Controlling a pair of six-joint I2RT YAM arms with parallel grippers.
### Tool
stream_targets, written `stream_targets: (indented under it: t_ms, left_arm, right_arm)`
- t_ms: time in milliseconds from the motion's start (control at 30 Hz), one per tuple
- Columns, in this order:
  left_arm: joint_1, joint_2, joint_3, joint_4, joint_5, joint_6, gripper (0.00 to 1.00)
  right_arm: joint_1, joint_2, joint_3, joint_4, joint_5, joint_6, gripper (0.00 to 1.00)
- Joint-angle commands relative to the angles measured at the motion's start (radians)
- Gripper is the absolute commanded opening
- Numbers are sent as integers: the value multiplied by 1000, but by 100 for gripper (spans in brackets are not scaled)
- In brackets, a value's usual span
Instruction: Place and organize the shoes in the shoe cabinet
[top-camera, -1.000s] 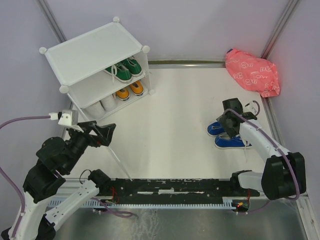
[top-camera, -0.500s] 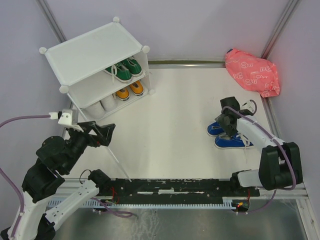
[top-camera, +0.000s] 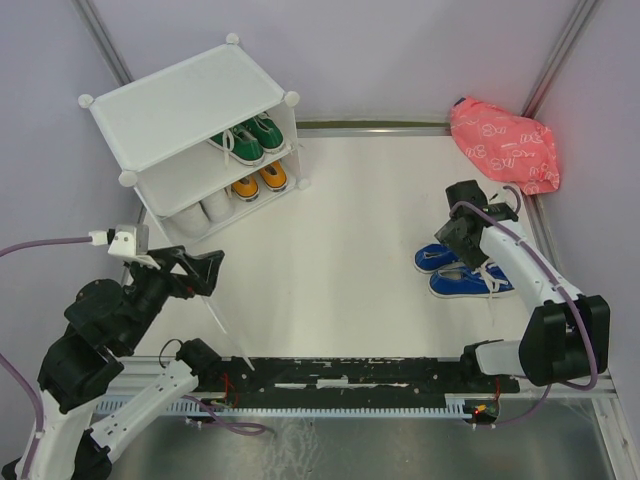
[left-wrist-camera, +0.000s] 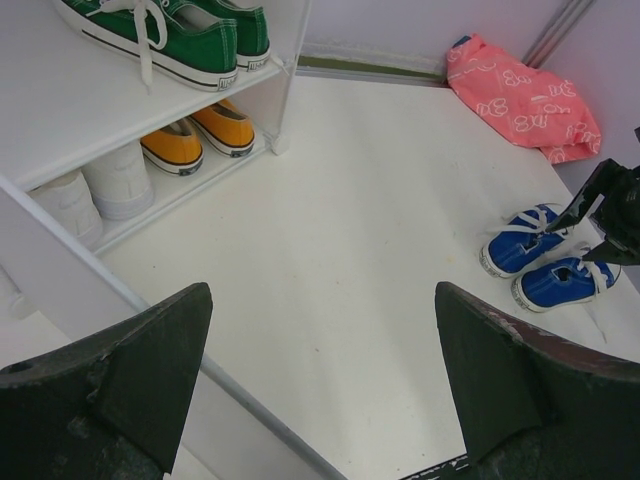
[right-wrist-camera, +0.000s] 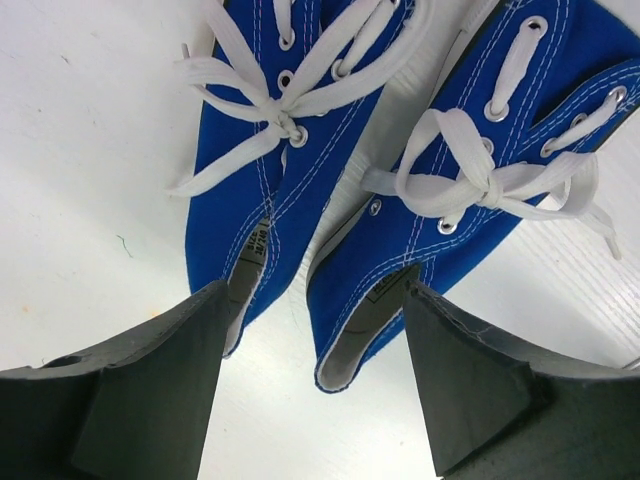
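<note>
The blue shoes (top-camera: 455, 272) lie side by side on the white table at the right, also in the right wrist view as the blue shoes (right-wrist-camera: 300, 170). My right gripper (top-camera: 466, 245) hovers over their heel end. It is open, as the right gripper (right-wrist-camera: 315, 290) shows, with one finger outside each heel and nothing held. The shoe cabinet (top-camera: 180, 105) stands at the back left. Green shoes (top-camera: 248, 138) sit on its shelf. Orange shoes (top-camera: 260, 180) and white shoes (top-camera: 203, 212) sit below. My left gripper (top-camera: 195, 268) is open and empty in front of the cabinet.
A pink patterned bag (top-camera: 505, 145) lies in the back right corner, close behind the right arm. The cabinet's open door, seen edge-on, slants out over the table just under the left gripper. Grey walls enclose the table on three sides.
The right gripper has risen slightly over the blue shoes and its jaws have spread wider. The left arm has shifted a little to the left.
</note>
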Motion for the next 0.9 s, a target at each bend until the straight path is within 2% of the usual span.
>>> stream_targets:
  t_ms: [0, 467, 733, 867]
  left_arm:
    - [2, 11, 7, -129, -8, 31, 99]
    - [2, 0, 22, -155, -36, 14, 99]
    - [2, 1, 26, -169, -47, 10, 99]
    - [2, 1, 33, -178, -58, 4, 99]
  right_arm:
    - [-6, 0, 3, -25, -37, 12, 78]
    - [-19, 42, -63, 30, -117, 43, 80]
    - [-41, 127, -118, 167, -87, 33, 78]
    - [-43, 198, -137, 245, -73, 20, 73]
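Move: Just below the right hand lie the two blue shoes, heels to the left: the far shoe's middle is about 3 cm ahead, 3 cm to the right and 8 cm down, the near shoe's some 3 cm back, 6 cm right and equally low. The pink bag sits roughly 30 cm ahead and 13 cm to the right, about 8 cm lower. From the left hand the far shoe is some 15 cm ahead, 55 cm right and 32 cm below. Sinking about 6.5 cm, slowly at first and faster at the end, the right hand goes down onto the heel ends of the blue shoes, one finger over each shoe's opening with the inner heel walls between them. On the way it eases back and left by 1 to 1.5 cm, then comes forward again; the wrist tilts some 10 degrees so the fingers point more steeply down, still open. ##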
